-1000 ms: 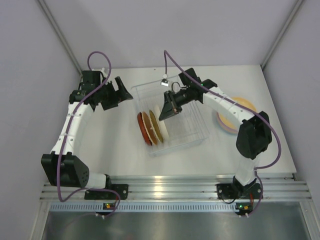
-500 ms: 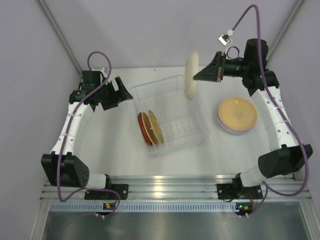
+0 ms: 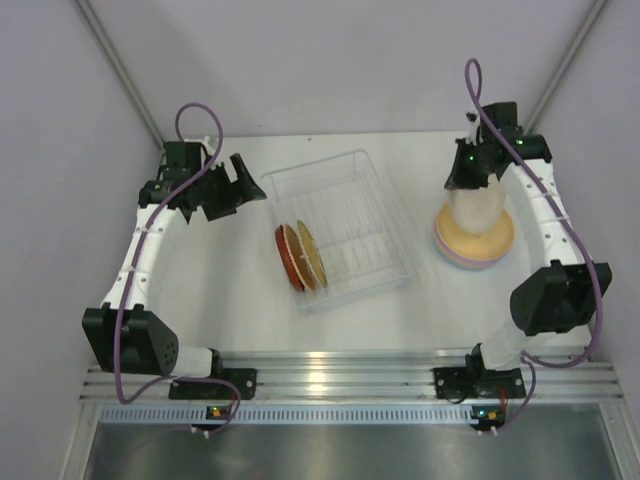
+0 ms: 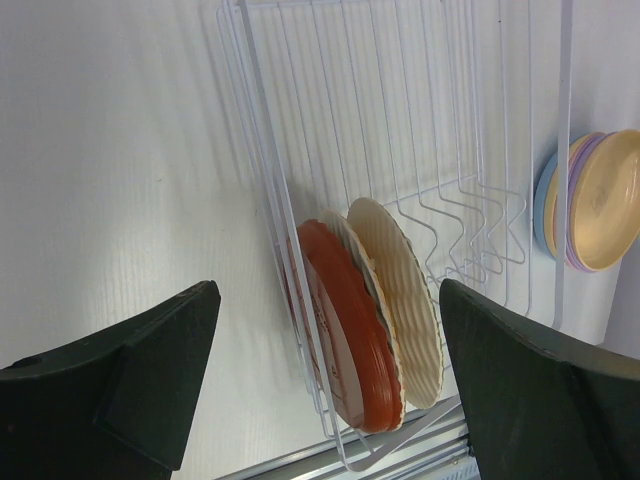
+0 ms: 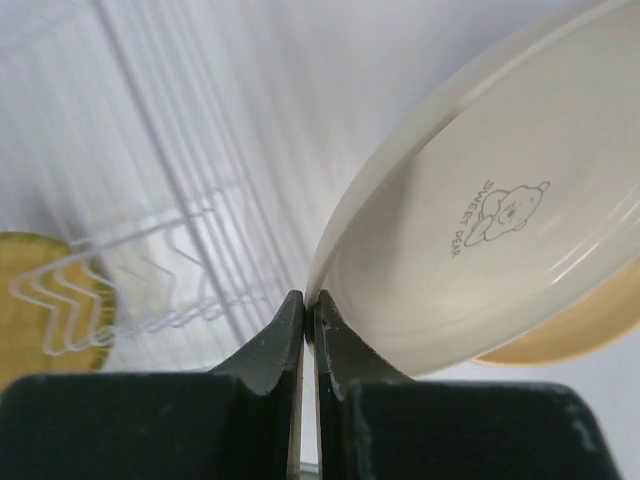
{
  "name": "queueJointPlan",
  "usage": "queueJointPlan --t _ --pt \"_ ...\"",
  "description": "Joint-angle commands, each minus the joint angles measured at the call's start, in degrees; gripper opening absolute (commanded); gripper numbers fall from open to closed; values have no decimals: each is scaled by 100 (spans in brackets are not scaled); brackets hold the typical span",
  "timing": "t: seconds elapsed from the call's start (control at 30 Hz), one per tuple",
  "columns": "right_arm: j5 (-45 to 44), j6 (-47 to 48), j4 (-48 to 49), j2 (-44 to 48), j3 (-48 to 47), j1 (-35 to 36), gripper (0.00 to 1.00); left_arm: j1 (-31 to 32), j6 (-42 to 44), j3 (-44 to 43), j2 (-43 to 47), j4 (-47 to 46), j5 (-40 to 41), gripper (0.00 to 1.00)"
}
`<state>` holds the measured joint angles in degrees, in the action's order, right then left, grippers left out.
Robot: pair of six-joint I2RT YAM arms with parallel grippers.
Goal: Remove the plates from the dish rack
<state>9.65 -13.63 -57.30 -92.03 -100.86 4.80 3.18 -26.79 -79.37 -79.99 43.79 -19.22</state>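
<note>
The clear dish rack (image 3: 345, 205) sits mid-table, and three plates stand on edge at its near-left end: red (image 3: 285, 258), brown between, mustard (image 3: 311, 255). The left wrist view shows the same rack (image 4: 400, 120), the red plate (image 4: 350, 340) and a ribbed mustard one (image 4: 395, 295). My left gripper (image 3: 255, 185) (image 4: 328, 300) hangs open, left of the rack, holding nothing. My right gripper (image 3: 466, 182) (image 5: 308, 305) is shut on the rim of a cream plate (image 3: 476, 208) (image 5: 490, 230), held tilted just over the stack of plates (image 3: 478, 245) on the right.
The stack has an orange plate on top (image 5: 575, 335) and lavender, yellow and blue ones below; the left wrist view also shows the stack (image 4: 600, 200). Grey walls close in the table at the back and sides. An aluminium rail (image 3: 340, 375) runs along the near edge.
My right arm lifted the cream plate out of the rack, swung it up and to the right, then lowered it over the stack. The left arm has not moved.
</note>
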Motion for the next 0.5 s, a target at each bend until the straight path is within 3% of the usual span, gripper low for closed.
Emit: queueJointPlan --t 0.0,0.17,0.3,0.4,0.47 --pt "-1165 246 -142 -8 443 -49 0 25 68 10 150 -81 -46 97" --pt "-1545 299 -150 -157 787 -40 0 25 77 -34 124 -55 -46 96" --pt "-820 396 -168 -61 682 56 48 25 68 -69 80 -46 -64 96" --pt "286 492 -27 123 506 328 61 25 51 -105 36 -46 -99 96" --pt "825 458 78 211 410 617 63 34 33 -113 18 -55 -99 96"
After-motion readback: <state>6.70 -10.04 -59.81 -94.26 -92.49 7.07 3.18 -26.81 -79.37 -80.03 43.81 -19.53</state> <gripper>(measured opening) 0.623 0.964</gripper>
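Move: The right hand still holds the white plate by its rim; the plate stack it is bound for lies about 10 cm to the right, 3 cm nearer the base and some 22 cm below. The dish rack's middle is roughly 27 cm to the left, about 2 cm back and 21 cm lower; its remaining plates stand some 34 cm left, 9 cm back, 17 cm below. From the idle left hand, the stack is about 56 cm right, level ahead, 20 cm below. Right hand lowers the white plate about 8 cm and 4 cm right onto the stack, opens, eases left. ##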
